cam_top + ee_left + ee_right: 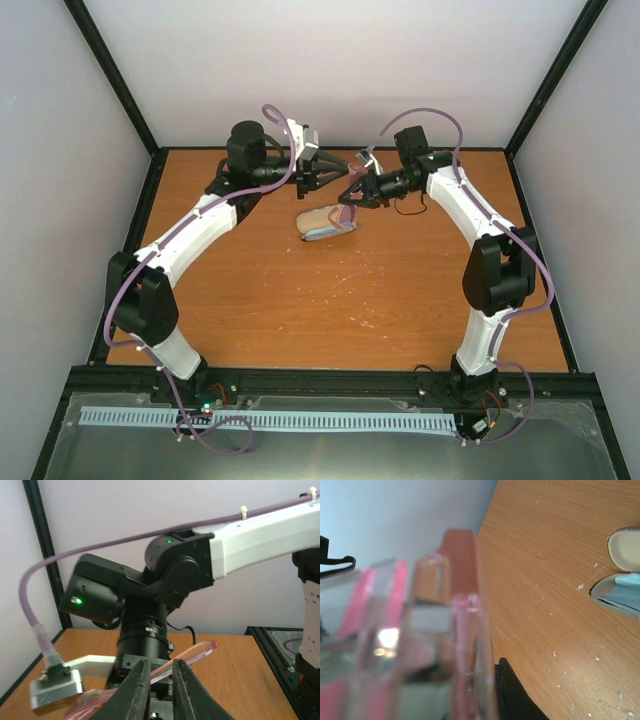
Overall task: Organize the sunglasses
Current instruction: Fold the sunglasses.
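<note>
The sunglasses, pinkish and translucent, hang above the table between both grippers. My right gripper is shut on their frame. In the right wrist view the blurred frame and lenses fill the left side, with one black finger beside them. My left gripper meets the glasses from the left. In the left wrist view one temple arm runs slantwise across the narrow gap of the left gripper, just behind the fingertips. Whether they pinch it does not show.
A tan oval case lies open on the wooden table just below the grippers, with a pale blue cloth in it. Black frame posts and pale walls enclose the table.
</note>
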Motion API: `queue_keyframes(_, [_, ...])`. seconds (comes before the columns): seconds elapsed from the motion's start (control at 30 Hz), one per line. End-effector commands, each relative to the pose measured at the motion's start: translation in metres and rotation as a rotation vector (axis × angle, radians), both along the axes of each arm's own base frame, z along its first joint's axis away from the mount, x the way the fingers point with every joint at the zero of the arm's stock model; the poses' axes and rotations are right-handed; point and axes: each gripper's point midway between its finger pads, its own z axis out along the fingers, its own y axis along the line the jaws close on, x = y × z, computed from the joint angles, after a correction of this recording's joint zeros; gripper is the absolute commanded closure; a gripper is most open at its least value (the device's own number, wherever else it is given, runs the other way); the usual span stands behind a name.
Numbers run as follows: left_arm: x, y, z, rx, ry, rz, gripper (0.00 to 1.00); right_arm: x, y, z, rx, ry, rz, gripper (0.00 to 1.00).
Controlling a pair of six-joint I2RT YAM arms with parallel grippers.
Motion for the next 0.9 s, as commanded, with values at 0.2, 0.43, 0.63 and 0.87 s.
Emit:
queue_keyframes(0.2, [-0.025,-0.007,-0.034,0.111,-0.018,-0.086,0.86,0.005,0.001,0.01,-0.006,-0.029,-0.007,0.93])
queue_keyframes(0.43, [-0.026,-0.001,-0.088,0.241,-0.011,-0.071,0.86,0.004,-0.001,0.027,0.009,-0.056,-0.012,0.89])
queue_keyframes(0.63, [-0.023,0.003,-0.111,0.3,-0.007,-0.037,0.86,0.0,-0.009,0.029,-0.011,-0.062,-0.028,0.88])
queue_keyframes(0.87, [0.022,0.034,-0.078,0.241,-0.031,0.192,0.46,0.012,-0.032,0.007,-0.096,-0.049,-0.119,0.88])
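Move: The sunglasses, already in the right gripper, lie about 9 cm below the left hand, some 2 cm ahead and 2 cm to its right. From the right hand, their middle is about 1 cm ahead, level sideways and 3 cm up. The open case on the table lies roughly 5 cm ahead of the right hand, 2 cm to its left and 23 cm below. Left hand drops about 11 cm beside the right-held sunglasses, tipping its fingers down some 15 degrees, then opens. ##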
